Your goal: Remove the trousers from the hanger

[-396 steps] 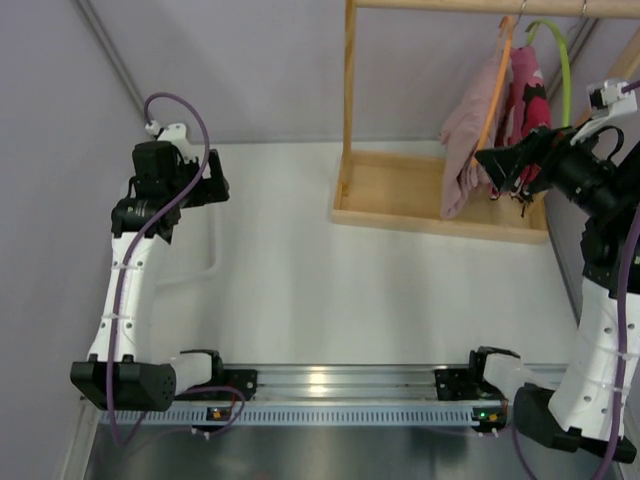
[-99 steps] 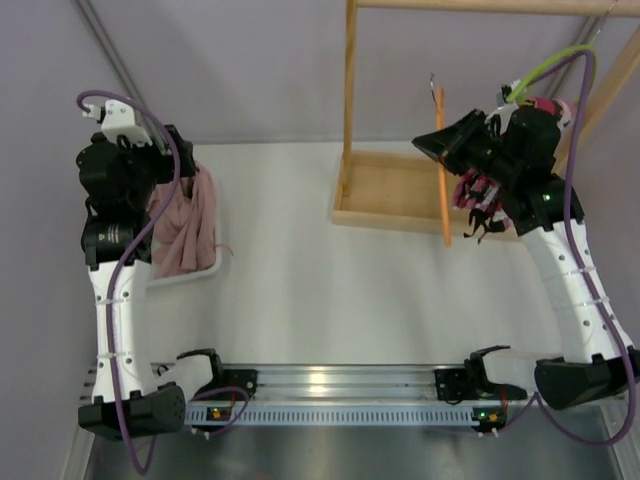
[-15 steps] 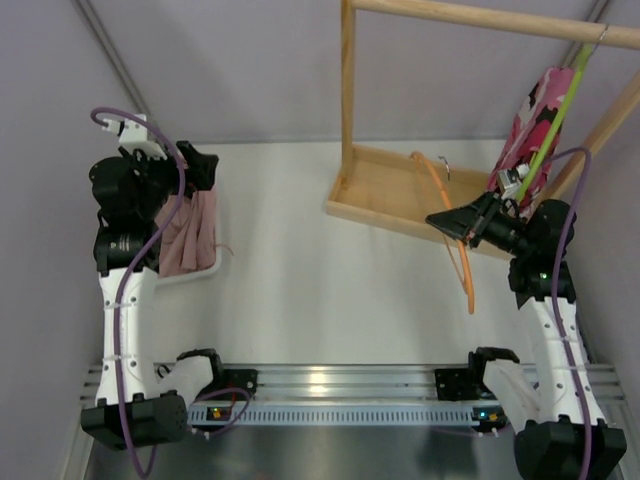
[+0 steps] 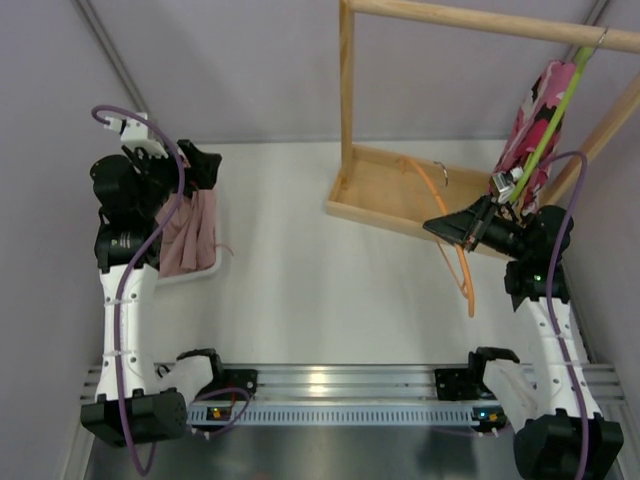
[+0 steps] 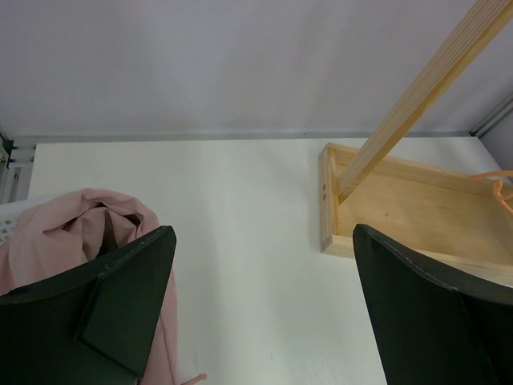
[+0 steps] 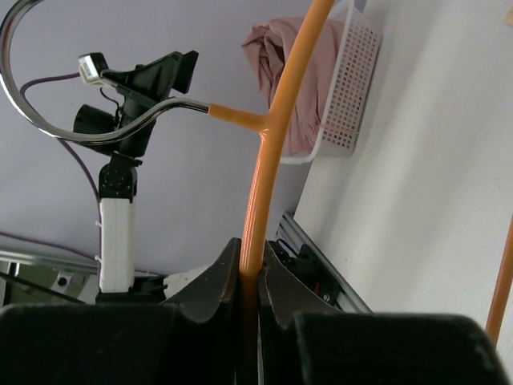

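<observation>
The dusty-pink trousers [image 4: 188,232] lie bunched in a white basket [image 4: 196,276] at the left, off the hanger; they also show in the left wrist view [image 5: 68,233] and in the right wrist view [image 6: 276,48]. My left gripper [image 4: 196,172] hovers just above them, open and empty [image 5: 263,241]. My right gripper [image 4: 447,226] is shut on the bare orange hanger [image 4: 458,262], held tilted over the table in front of the rack. In the right wrist view, the jaws [image 6: 252,269] pinch the hanger's orange arm [image 6: 280,104], with its metal hook [image 6: 48,132] at the far end.
A wooden rack stands at the back right, with a base tray [image 4: 385,205] and a top rail [image 4: 480,22]. A red-and-pink patterned garment [image 4: 528,120] hangs from the rail on a lime-green hanger [image 4: 556,100]. The rack's post [image 5: 417,104] and tray show in the left wrist view.
The trousers went from the hanger on the rack into the basket at the left. The bare hanger came down off the rail in my right gripper. Over the last half second it shifted only slightly.
</observation>
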Tool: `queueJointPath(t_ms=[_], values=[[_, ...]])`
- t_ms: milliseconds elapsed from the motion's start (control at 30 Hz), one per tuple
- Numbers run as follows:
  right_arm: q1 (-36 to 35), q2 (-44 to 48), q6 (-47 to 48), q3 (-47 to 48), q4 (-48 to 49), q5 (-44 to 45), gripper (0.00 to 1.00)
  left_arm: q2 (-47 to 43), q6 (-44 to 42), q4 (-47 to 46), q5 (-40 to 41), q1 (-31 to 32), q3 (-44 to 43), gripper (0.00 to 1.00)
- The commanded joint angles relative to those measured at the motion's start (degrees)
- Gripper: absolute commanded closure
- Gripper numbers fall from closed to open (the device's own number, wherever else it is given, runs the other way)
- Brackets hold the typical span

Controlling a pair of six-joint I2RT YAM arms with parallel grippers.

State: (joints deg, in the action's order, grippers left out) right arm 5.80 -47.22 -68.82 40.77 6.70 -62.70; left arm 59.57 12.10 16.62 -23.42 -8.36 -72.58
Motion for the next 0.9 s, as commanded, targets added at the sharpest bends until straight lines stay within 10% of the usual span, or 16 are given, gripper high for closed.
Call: queueJointPath(t_ms=[0, 433, 867], values=[[0.2, 0.9, -1.4, -2.0, 0.1, -4.3, 1.00, 0.5, 1.3, -3.9, -1.7, 0.0, -0.5, 0.02], [0.2, 1.4, 6.7, 0.2, -8.8, -5.8, 1.00, 5.1, 0.3, -5.3, -5.1, 1.8, -5.5, 0.01], [0.0, -3.2, 8.4, 3.2, -9.9, -7.3, 1.00, 34.6, 5.5, -7.8, -2.3, 45.0, -40.0, 0.27]])
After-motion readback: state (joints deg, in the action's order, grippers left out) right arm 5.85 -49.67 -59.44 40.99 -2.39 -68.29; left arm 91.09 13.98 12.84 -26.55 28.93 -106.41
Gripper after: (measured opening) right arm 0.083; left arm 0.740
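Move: The left hand is empty and open. The orange hanger it heads for has its middle about 38 cm to its right, 5 cm back and 5 cm lower. The rack's upright post stands roughly 25 cm right and 10 cm farther out, and the wooden tray lies 46 cm right, 7 cm out and 38 cm below. The trousers on the green hanger hang about 19 cm right and 10 cm beyond the orange hanger. The right hand already grips the orange hanger, its middle some 7 cm forward and 4 cm left. Rightward, slowly at first and then with a fast sweep, the left hand travels about 28 cm, passing the near side of the rack's post towards the orange hanger. It rises some 7 cm, turns about 40 degrees clockwise and begins to narrow its open fingers. The right hand keeps its grip on the hanger, sinking about 3 cm. ##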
